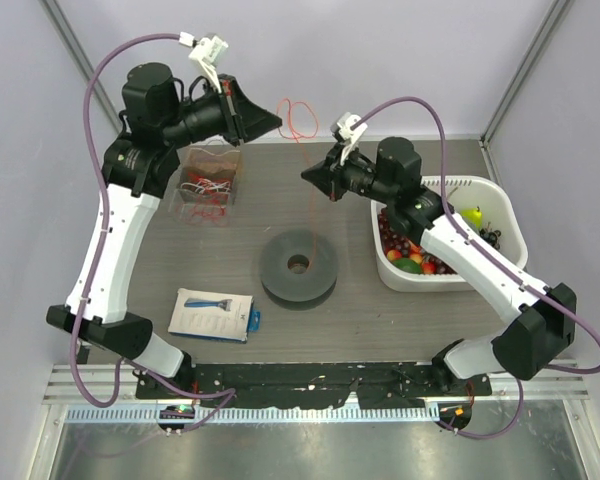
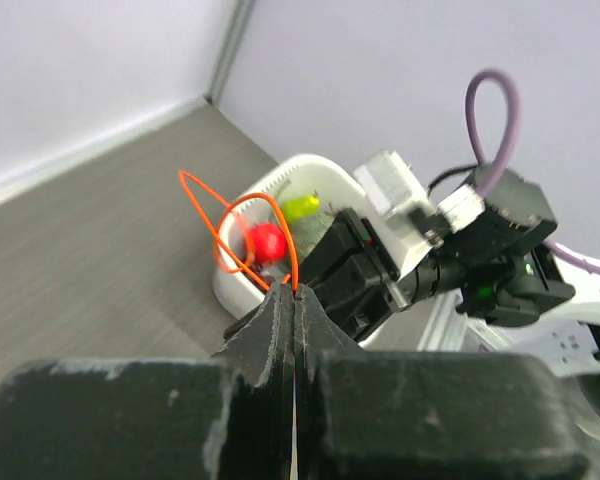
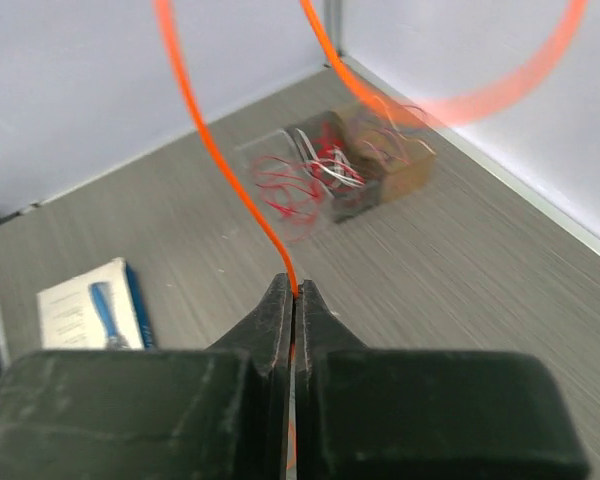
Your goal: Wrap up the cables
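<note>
A thin orange cable (image 1: 300,122) hangs in loops between my two grippers, above the back of the table. My left gripper (image 1: 272,122) is shut on one part of it; in the left wrist view the cable (image 2: 220,222) loops out from the closed tips (image 2: 294,291). My right gripper (image 1: 308,175) is shut on another part; in the right wrist view the cable (image 3: 212,152) rises from the closed tips (image 3: 294,290). More red and whitish cables (image 1: 208,186) lie tangled in a clear box (image 1: 188,212), which also shows in the right wrist view (image 3: 352,205).
A black ring-shaped spool (image 1: 298,266) lies mid-table below the grippers. A white bin (image 1: 508,236) with fruit stands at the right. A blue-and-white razor pack (image 1: 213,314) lies front left. Grey walls close the back and sides.
</note>
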Controlling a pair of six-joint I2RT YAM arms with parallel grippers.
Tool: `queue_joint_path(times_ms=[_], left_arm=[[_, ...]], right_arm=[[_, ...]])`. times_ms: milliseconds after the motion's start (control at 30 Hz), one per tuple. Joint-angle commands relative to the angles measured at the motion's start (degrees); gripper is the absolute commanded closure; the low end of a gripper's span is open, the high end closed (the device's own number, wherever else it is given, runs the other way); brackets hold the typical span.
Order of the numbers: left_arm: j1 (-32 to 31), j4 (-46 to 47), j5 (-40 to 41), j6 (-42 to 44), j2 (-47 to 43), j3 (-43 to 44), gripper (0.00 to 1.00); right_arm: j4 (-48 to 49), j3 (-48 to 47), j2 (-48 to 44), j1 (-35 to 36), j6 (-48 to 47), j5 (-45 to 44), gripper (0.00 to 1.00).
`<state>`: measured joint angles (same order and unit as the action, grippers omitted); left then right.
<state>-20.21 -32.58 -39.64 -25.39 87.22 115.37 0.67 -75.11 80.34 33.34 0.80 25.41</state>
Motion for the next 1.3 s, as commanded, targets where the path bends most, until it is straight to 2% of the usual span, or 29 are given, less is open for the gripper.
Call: queue_joint_path(times_ms=[0,200,267,400,500,633,833,900,1000,1033,1133,1267], left_arm=[[0.1,5.0,7.8,3.4,-3.0,6.5,1.0],[0.2,3.7,29.1,15.1,-0.4,19.2,1.0],[0.1,4.2,31.5,18.1,-0.2,20.3,1.0],[0.2,8.2,30.2,20.2,-2.6,16.6,1.0],[0.2,8.8,29.9,20.5,-3.2,15.2,1.0],[0.2,8.2,28.6,20.2,-3.5,14.3,1.0],[0.1,9.1,22.7,17.4,-4.8,8.4,0.99],[0.2,8.1,20.2,16.7,-4.8,6.7,0.87],[0.3,8.1,19.3,15.0,-5.3,2.8,0.59],[0.3,8.6,17.2,14.9,-5.9,1.0,0.54],[0.4,11.2,12.9,14.7,-7.6,-5.2,0.41],[0.8,12.2,7.3,14.5,-8.3,-11.1,0.36]], right_arm=[[0.0,4.0,-2.7,-3.1,-1.3,-7.6,0.99],[-6.3,3.1,4.2,-13.9,10.3,-9.1,0.99],[-7.8,0.2,7.0,-15.2,12.5,-8.3,0.99],[-3.5,-6.7,10.2,-15.2,13.9,-7.0,0.99],[-2.6,-17.9,14.3,-15.3,12.3,-7.5,0.99],[-1.0,-27.8,16.9,-15.4,12.4,-6.3,0.99],[4.0,-34.9,18.6,-15.4,17.9,-0.6,0.99],[5.5,-35.2,18.2,-15.2,19.9,0.6,0.99],[8.1,-36.3,17.3,-15.2,22.3,3.1,0.99],[8.8,-36.4,17.2,-15.2,23.0,4.4,0.99],[9.7,-36.3,16.3,-15.2,23.5,6.1,0.99],[9.4,-35.7,15.7,-15.2,22.1,7.0,1.0]])
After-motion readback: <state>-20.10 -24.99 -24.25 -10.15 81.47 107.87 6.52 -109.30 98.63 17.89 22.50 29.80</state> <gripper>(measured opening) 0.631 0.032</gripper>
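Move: Both shut grippers hold the cable, the left one above the right: the stretch between them is centred roughly 7 cm below and 2 cm right of the left hand, about 7 cm above and 2 cm left of the right hand. From the right hand, the grey disc lies some 34 cm below, 3 cm back and 2 cm left, while the fruit basket's middle is about 35 cm right, 4 cm ahead and 30 cm below. Keep the right gripper pinched on the cable, swing it forward and right while dipping about 11 cm, then raise it steeply, finishing some 15 cm above its start. Meanwhile lift the left gripper about 15 cm and leftward, tilting it up and turning it counter-clockwise; then lower it, partly undo the turn and open to let go of the cable. ##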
